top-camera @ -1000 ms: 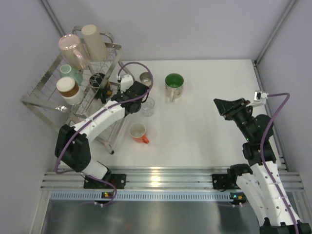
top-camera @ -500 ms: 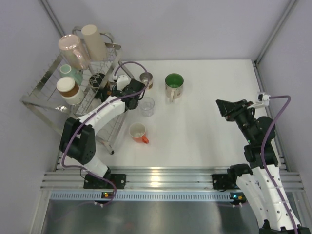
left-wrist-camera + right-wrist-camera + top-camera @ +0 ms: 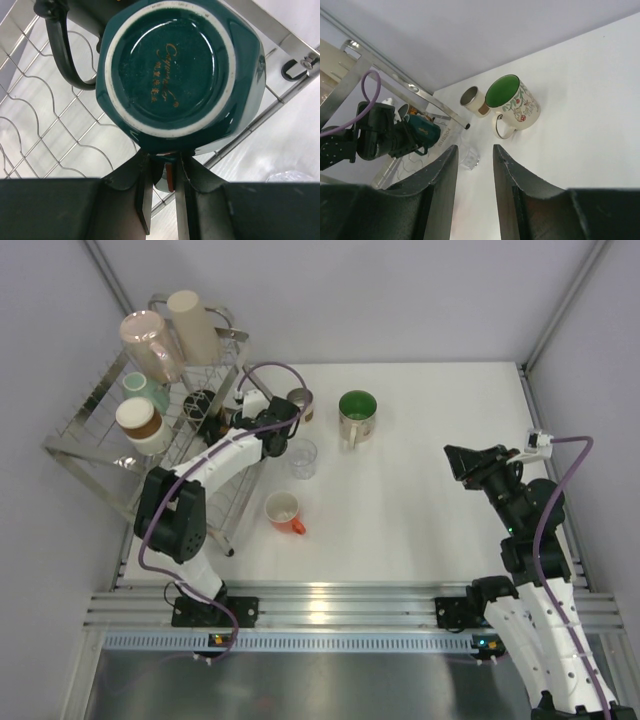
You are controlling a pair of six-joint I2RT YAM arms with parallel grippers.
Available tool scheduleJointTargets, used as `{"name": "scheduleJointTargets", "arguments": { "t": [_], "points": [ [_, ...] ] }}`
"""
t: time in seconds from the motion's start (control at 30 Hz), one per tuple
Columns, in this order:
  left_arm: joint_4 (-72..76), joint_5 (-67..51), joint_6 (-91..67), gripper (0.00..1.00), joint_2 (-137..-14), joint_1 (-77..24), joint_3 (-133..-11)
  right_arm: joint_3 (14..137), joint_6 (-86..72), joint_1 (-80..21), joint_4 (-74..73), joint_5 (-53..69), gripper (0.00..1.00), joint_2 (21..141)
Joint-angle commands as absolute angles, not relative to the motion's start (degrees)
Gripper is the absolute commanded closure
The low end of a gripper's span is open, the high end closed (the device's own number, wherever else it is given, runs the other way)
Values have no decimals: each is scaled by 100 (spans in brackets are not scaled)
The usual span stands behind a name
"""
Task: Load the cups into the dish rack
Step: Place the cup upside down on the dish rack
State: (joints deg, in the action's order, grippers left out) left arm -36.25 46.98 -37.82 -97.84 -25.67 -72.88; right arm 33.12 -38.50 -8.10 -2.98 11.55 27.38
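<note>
My left gripper (image 3: 164, 175) is shut on the handle of a dark teal cup (image 3: 175, 70), whose base faces the wrist camera, over the wire of the dish rack (image 3: 50, 115). From above, this gripper (image 3: 245, 418) sits at the rack's (image 3: 90, 425) right side. The right wrist view also shows the teal cup (image 3: 422, 132). On the table stand a green-inside mug (image 3: 357, 412), a brown-banded cup (image 3: 300, 403), a clear glass (image 3: 302, 457) and an orange-handled cup (image 3: 284, 510). My right gripper (image 3: 455, 462) hangs open and empty at the right.
The rack holds a pink cup (image 3: 150, 345), a beige cup (image 3: 192, 325), a light teal cup (image 3: 145, 390), a brown-banded white cup (image 3: 138, 425) and a dark cup (image 3: 200, 402). Grey walls close in the table at the left, back and right.
My left gripper has lowered the dark teal cup a little at the rack's right side. The right gripper has shifted slightly to the right.
</note>
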Motion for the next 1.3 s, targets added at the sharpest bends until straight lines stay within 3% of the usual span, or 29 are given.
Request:
{"name": "scheduleJointTargets", "arguments": {
  "t": [0.0,0.2,0.63,0.8,1.07,1.27],
  "points": [
    [-3217,5317,-3806,100,-9799,-2505,-7699,3542,-3665,-870,-229,1046,65,2680],
    [-3199,5362,-3832,100,-9940,-2329,-7778,3630,-3516,-879,-351,985,65,2663],
    [-3120,5045,-3718,88,-10327,-2285,-8059,3647,-3428,-879,-413,923,65,2637],
    [-3129,5106,-3709,68,-10380,-2285,-8042,3630,-3401,-879,-448,914,65,2593],
    [-3138,5133,-3639,52,-10397,-2276,-8112,3674,-3384,-879,-483,870,65,2584],
    [-3155,5071,-3656,50,-10266,-2285,-8033,3683,-3384,-879,-519,861,65,2575]
  ]
}}
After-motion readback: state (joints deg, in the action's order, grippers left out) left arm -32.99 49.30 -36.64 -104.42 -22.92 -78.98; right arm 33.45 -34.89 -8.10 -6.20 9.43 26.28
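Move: The green cup, already held upside down by its handle in the left hand, is bound for the lower rack shelf beside the black mug, about 6 cm ahead of that hand, 3 cm to its left and 2 cm lower. The black mug stands roughly 3 cm ahead and 9 cm left; the clear glass is some 7 cm back and 10 cm right. From the right hand, the spot is about 17 cm ahead, 38 cm left and 19 cm lower. The green cup is eased mainly forward, slightly left and about 1 cm down onto the lower shelf beside the black mug, still pinched by its handle in the left hand. The fingers then open to about twice their gap and let the handle go, while the hand drifts farther forward and rises about 1 cm, some 4 cm forward in all, its wrist nearly unturned. ##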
